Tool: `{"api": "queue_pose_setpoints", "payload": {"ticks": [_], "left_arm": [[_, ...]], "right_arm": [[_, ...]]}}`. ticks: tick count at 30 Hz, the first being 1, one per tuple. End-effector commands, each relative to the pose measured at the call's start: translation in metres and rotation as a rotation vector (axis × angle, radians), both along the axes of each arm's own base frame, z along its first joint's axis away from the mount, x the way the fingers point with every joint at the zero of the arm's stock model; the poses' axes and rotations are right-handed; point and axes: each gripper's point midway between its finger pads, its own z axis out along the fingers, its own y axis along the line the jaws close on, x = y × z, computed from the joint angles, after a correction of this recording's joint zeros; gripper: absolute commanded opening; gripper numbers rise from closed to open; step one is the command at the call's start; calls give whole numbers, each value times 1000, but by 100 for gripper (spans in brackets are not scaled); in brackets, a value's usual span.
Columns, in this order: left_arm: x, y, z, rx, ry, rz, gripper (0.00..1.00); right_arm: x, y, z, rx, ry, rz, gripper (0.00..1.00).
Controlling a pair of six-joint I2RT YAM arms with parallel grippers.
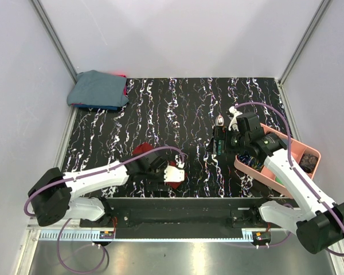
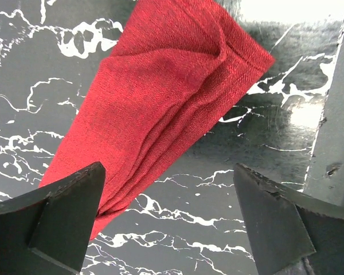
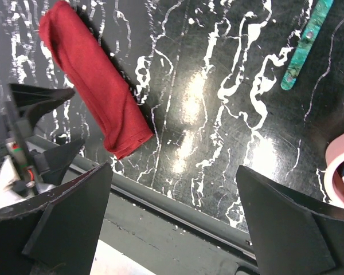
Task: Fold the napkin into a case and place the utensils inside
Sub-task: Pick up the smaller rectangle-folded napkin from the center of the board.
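The dark red napkin (image 2: 160, 97) lies folded into a narrow band on the black marbled table. It also shows in the right wrist view (image 3: 92, 80) and partly from above (image 1: 142, 150). My left gripper (image 2: 169, 229) hovers open over its near end, nothing between the jaws, and the left finger (image 2: 57, 217) overlaps the cloth's edge. My left gripper (image 1: 172, 175) covers part of the cloth from above. A teal-handled utensil (image 3: 307, 43) lies on the table; from above a shiny utensil tip (image 1: 220, 121) shows. My right gripper (image 3: 175, 229) is open and empty over the table beside the pink tray.
A pink tray (image 1: 249, 170) with dark items stands at the right, its corner (image 3: 341, 166) also visible to the right wrist. A blue-grey cloth bundle (image 1: 98, 90) lies at the far left corner. The table's metal front rail (image 3: 178, 212) runs along the near edge.
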Motion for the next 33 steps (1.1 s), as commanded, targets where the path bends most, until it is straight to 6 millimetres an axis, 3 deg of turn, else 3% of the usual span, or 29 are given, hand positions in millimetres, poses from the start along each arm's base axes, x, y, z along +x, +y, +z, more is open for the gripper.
{"api": "queue_pose_setpoints", "payload": {"ticks": [1,11,17,27,33], "left_arm": [[8,-9,6,-38,-48,-41,97],[16,-17,-7,12,-52,-93,70],[25,-17,-10,48,-86,-108,67],[33,-17,-21,98,-156,-116,50],[33,-22,-26,79,-172,-95,31]], "right_arm": [[4,4,15,48,-71,35,100],[5,3,12,65,-62,38,100],[3,4,12,74,-62,43,100],[3,4,13,79,-64,45,100],[3,3,13,77,-65,44,100]]}}
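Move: The folded red napkin lies just under my left hand's front side: its middle is about 3 cm ahead, level sideways and roughly 4 cm below. The spoon with the teal handle lies some 12 cm ahead and 21 cm to the right of that hand; the grey-blue cloth stack is about 29 cm ahead and 22 cm to its left. From my right hand the napkin's middle is roughly 18 cm to the left, 7 cm back and 16 cm below. I sink my left hand about 3 cm to the napkin's back long edge, then ease it forward some 2 cm and slightly right over the cloth, turning it about 10 degrees, partly clockwise. Meanwhile I draw the wide-open fingers in to about a third open, the front fingertip over the cloth and the rear one by its back edge. ##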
